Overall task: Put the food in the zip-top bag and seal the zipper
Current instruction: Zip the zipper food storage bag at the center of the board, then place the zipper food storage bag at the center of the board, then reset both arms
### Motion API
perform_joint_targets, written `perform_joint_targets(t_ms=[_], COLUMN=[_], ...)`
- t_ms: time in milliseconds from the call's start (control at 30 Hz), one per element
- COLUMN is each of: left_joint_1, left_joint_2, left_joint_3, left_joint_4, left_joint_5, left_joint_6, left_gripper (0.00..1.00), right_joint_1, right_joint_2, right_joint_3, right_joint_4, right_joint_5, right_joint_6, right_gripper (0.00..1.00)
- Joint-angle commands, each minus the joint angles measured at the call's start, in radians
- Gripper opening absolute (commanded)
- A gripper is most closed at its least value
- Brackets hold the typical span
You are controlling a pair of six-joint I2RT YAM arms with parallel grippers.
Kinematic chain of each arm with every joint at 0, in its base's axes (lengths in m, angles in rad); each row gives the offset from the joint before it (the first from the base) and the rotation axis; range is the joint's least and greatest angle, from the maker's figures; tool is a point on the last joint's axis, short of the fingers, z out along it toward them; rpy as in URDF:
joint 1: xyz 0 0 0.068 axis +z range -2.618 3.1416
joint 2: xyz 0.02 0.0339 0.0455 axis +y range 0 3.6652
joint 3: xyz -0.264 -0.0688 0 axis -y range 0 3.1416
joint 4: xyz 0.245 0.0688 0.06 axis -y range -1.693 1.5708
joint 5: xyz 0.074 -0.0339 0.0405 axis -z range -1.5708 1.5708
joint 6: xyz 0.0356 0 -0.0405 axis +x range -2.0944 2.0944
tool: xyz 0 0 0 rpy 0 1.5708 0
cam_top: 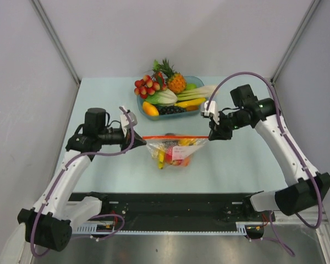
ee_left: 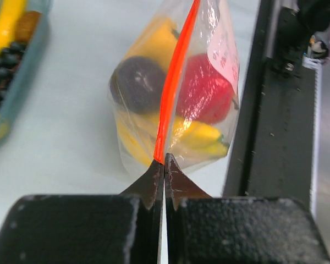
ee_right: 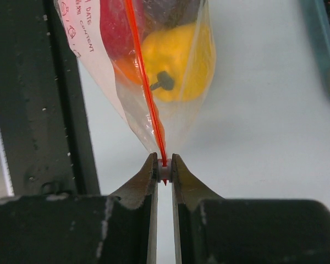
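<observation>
The clear zip-top bag (cam_top: pixel 173 154) hangs stretched between both grippers above the table. Its red-orange zipper (cam_top: pixel 175 137) runs taut and level along the top. My left gripper (cam_top: pixel 144 141) is shut on the zipper's left end (ee_left: pixel 160 154). My right gripper (cam_top: pixel 210 136) is shut on the small white slider (ee_right: pixel 164 169) at the zipper's right end. The food sits inside the bag: a red apple (ee_left: pixel 206 88), yellow pieces (ee_left: pixel 201 135), a dark round fruit (ee_left: pixel 136 82) and a yellow fruit with a dark stem (ee_right: pixel 173 60).
A blue-tinted tray (cam_top: pixel 200 80) behind the bag holds a pineapple (cam_top: pixel 176 81), a red berry cluster (cam_top: pixel 146 86) and other toy produce. A black rail (cam_top: pixel 165 206) runs along the table's near edge, just below the bag.
</observation>
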Motion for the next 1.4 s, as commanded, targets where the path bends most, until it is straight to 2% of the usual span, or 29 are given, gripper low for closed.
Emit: perform_joint_targets(t_ms=[0, 133, 200, 367, 467, 533, 567, 633, 667, 700, 733, 767, 800, 833, 867, 900, 1000, 1100, 1200, 1367], left_joint_1=[-0.024, -0.024, -0.026, -0.024, -0.018, -0.011, -0.009, 0.003, 0.008, 0.018, 0.025, 0.031, 0.041, 0.048, 0.052, 0.061, 0.083, 0.107, 0.138, 0.209], left_joint_2=[-0.068, -0.038, 0.034, 0.247, 0.282, 0.285, 0.283, 0.277, 0.273, 0.266, 0.256, 0.251, 0.243, 0.228, 0.219, 0.207, 0.161, 0.156, 0.205, 0.280], left_joint_3=[-0.002, -0.106, -0.127, -0.104, -0.079, -0.076, -0.075, -0.068, -0.068, -0.064, -0.059, -0.052, -0.042, -0.020, -0.007, 0.019, 0.082, 0.176, 0.311, 0.454], left_joint_4=[-0.147, -0.005, 0.042, 0.128, 0.174, 0.206, 0.211, 0.214, 0.214, 0.212, 0.208, 0.202, 0.191, 0.170, 0.160, 0.154, 0.131, 0.100, -0.016, -0.125], left_joint_5=[0.015, -0.059, -0.140, -0.214, -0.242, -0.274, -0.277, -0.275, -0.277, -0.278, -0.283, -0.286, -0.294, -0.298, -0.311, -0.320, -0.335, -0.346, -0.381, -0.425], left_joint_6=[0.019, -0.113, -0.197, -0.297, -0.315, -0.320, -0.320, -0.320, -0.325, -0.329, -0.337, -0.344, -0.344, -0.343, -0.340, -0.340, -0.340, -0.374, -0.423, -0.490], left_gripper=[0.00, 0.00, 0.00, 0.00, 0.00, 0.02, 0.08, 0.15, 0.27, 0.37, 0.45, 0.61, 0.76, 0.89, 0.99, 1.00, 1.00, 1.00, 1.00, 1.00], right_joint_1=[-0.008, -0.016, 0.007, 0.075, 0.084, 0.079, 0.076, 0.069, 0.057, 0.050, 0.044, 0.027, 0.018, 0.006, -0.005, -0.026, -0.078, -0.143, -0.215, -0.313], right_joint_2=[-0.079, 0.008, 0.104, 0.298, 0.356, 0.363, 0.363, 0.352, 0.346, 0.338, 0.329, 0.308, 0.294, 0.280, 0.251, 0.234, 0.174, 0.119, 0.078, 0.031], right_joint_3=[0.001, -0.005, 0.007, 0.027, 0.049, 0.061, 0.065, 0.075, 0.079, 0.082, 0.084, 0.090, 0.092, 0.093, 0.095, 0.098, 0.099, 0.099, 0.095, 0.053], right_joint_4=[-0.186, -0.122, -0.093, 0.056, 0.171, 0.243, 0.258, 0.294, 0.301, 0.311, 0.326, 0.332, 0.340, 0.357, 0.366, 0.380, 0.410, 0.482, 0.548, 0.628], right_joint_5=[0.058, 0.085, 0.098, 0.171, 0.193, 0.210, 0.213, 0.210, 0.205, 0.198, 0.187, 0.181, 0.175, 0.161, 0.153, 0.145, 0.109, 0.053, 0.003, 0.003], right_joint_6=[-0.038, -0.056, -0.058, 0.011, 0.087, 0.127, 0.143, 0.192, 0.207, 0.242, 0.259, 0.278, 0.296, 0.333, 0.350, 0.365, 0.447, 0.575, 0.746, 0.959], right_gripper=[0.00, 0.00, 0.00, 0.00, 0.00, 0.04, 0.05, 0.17, 0.26, 0.48, 0.55, 0.62, 0.74, 0.83, 0.87, 0.94, 0.99, 1.00, 1.00, 1.00])
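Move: Stretched between my pinched fingers, the bag has its middle about 11 cm right of my left hand, 3 cm back and 8 below; its spot on the board lies under that, about 1 cm back and 12 down. From my right hand, the bag and that spot lie some 14 cm left, at those same depths and setbacks. The fruit bowl stands about 18 cm ahead, 11 below, 11 right of my left hand and 14 left of my right. Still pinching the zipper's two ends, I ease both hands back 2–3 cm, then swing them forward and down about 12 cm to lay the bag on the board. Low down, my fingers open wide and let go; I then lift both hands some 17 cm, still going forward and drawing apart, left turning counter-clockwise, right clockwise. ##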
